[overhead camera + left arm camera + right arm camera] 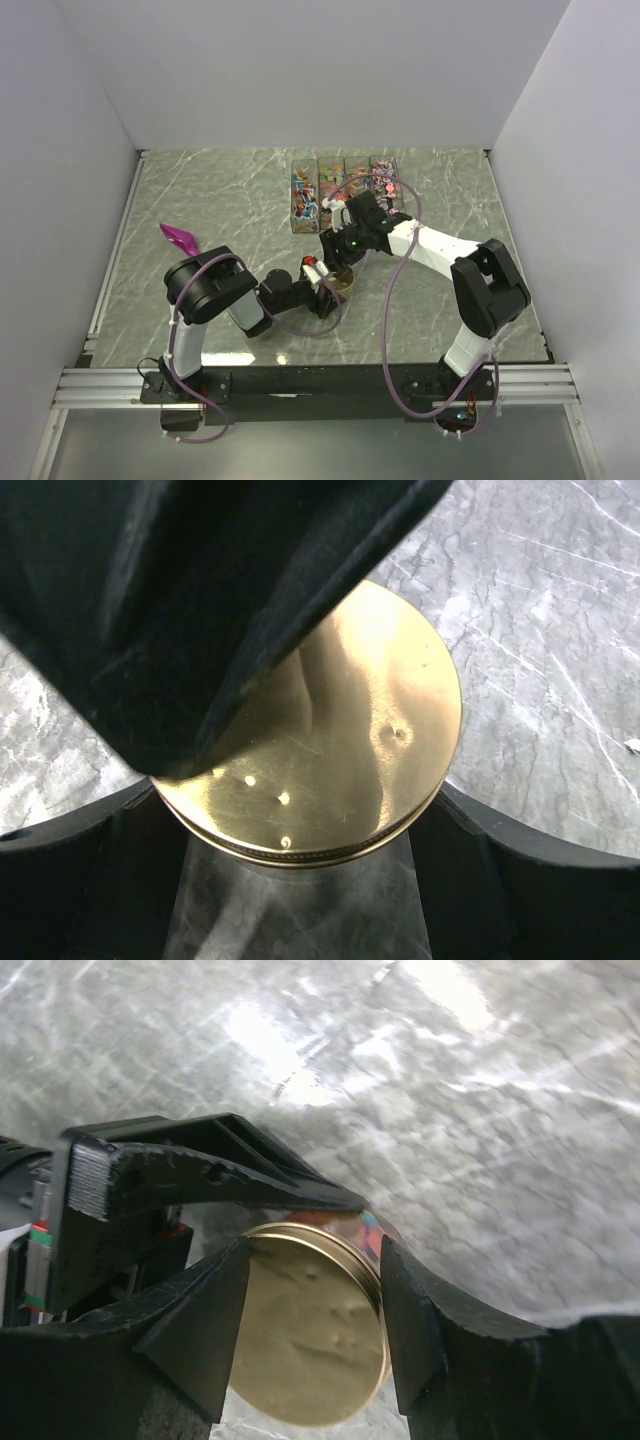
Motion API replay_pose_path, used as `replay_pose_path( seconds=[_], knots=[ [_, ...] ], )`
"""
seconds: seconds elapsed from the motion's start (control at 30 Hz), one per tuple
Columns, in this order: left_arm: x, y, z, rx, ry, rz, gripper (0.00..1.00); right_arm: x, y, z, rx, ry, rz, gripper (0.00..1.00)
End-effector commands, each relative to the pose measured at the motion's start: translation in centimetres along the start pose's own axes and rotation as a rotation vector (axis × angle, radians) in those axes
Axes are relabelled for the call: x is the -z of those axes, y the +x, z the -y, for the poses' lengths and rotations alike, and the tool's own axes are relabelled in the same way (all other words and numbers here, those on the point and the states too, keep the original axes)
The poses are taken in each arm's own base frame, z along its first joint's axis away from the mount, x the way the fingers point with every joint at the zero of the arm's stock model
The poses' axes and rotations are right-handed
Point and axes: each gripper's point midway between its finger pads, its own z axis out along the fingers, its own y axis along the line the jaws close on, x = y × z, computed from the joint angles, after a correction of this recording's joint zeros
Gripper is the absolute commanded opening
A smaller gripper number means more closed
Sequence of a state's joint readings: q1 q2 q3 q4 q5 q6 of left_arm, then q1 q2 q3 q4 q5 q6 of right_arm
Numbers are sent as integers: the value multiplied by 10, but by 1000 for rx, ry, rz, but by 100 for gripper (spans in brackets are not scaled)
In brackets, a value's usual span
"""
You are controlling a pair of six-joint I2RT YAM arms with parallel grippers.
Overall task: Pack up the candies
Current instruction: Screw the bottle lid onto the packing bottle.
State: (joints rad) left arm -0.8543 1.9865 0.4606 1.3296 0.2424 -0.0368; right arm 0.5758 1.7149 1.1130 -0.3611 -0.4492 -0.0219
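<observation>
A glass jar with a round gold lid (343, 280) stands mid-table. In the right wrist view a few coloured candies (366, 1230) show through the glass under the lid (310, 1345). My right gripper (313, 1325) is part open at the lid's rim from above; it is over the jar in the top view (338, 258). My left gripper (300, 890) is closed around the jar body below the lid (340, 740), coming from the left (322, 288). More candies (306, 197) lie in clear trays at the back.
Several narrow clear trays (345, 163) of mixed candies stand side by side behind the jar. A magenta scoop (180, 237) lies on the marble table (220, 190) at the left. White walls enclose the table on three sides.
</observation>
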Motion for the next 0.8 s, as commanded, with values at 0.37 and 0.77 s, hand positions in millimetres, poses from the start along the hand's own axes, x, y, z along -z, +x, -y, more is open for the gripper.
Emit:
replay_pose_path(
  seconds=[0.37,0.77],
  knots=[
    [-7,-36,-20,-24,-97,157,52,10,31,10,-74,99,-93,50],
    [-8,-38,-31,21,-160,151,48,16,63,8,-138,113,-138,36]
  ],
)
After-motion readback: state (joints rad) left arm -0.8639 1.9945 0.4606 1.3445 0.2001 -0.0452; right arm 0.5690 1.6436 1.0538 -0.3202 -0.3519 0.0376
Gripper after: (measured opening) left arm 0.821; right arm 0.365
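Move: The right hand already hovers over the bottle lid's forward rim; the lid's middle lies roughly 3 cm back, 1 cm to its right and about 1 cm below the hand point. The bottle's middle is under the lid, some 5 cm below that hand, and the row of candy boxes stands about 16 cm ahead, 2 cm right and 5 cm below. For the left hand, clamped round the bottle, the lid is right overhead, about 3 cm up. The right hand draws about 1.5 cm to its right along the forward part of the lid, easing slightly forward and up and turning some 5 degrees clockwise, while its fingers close from a bit over half open to about a third, the forward finger coming in at the rim and the other over the lid's top. The left hand stays put with its fingers still spread round the bottle, keeping it held upright under the lid. ##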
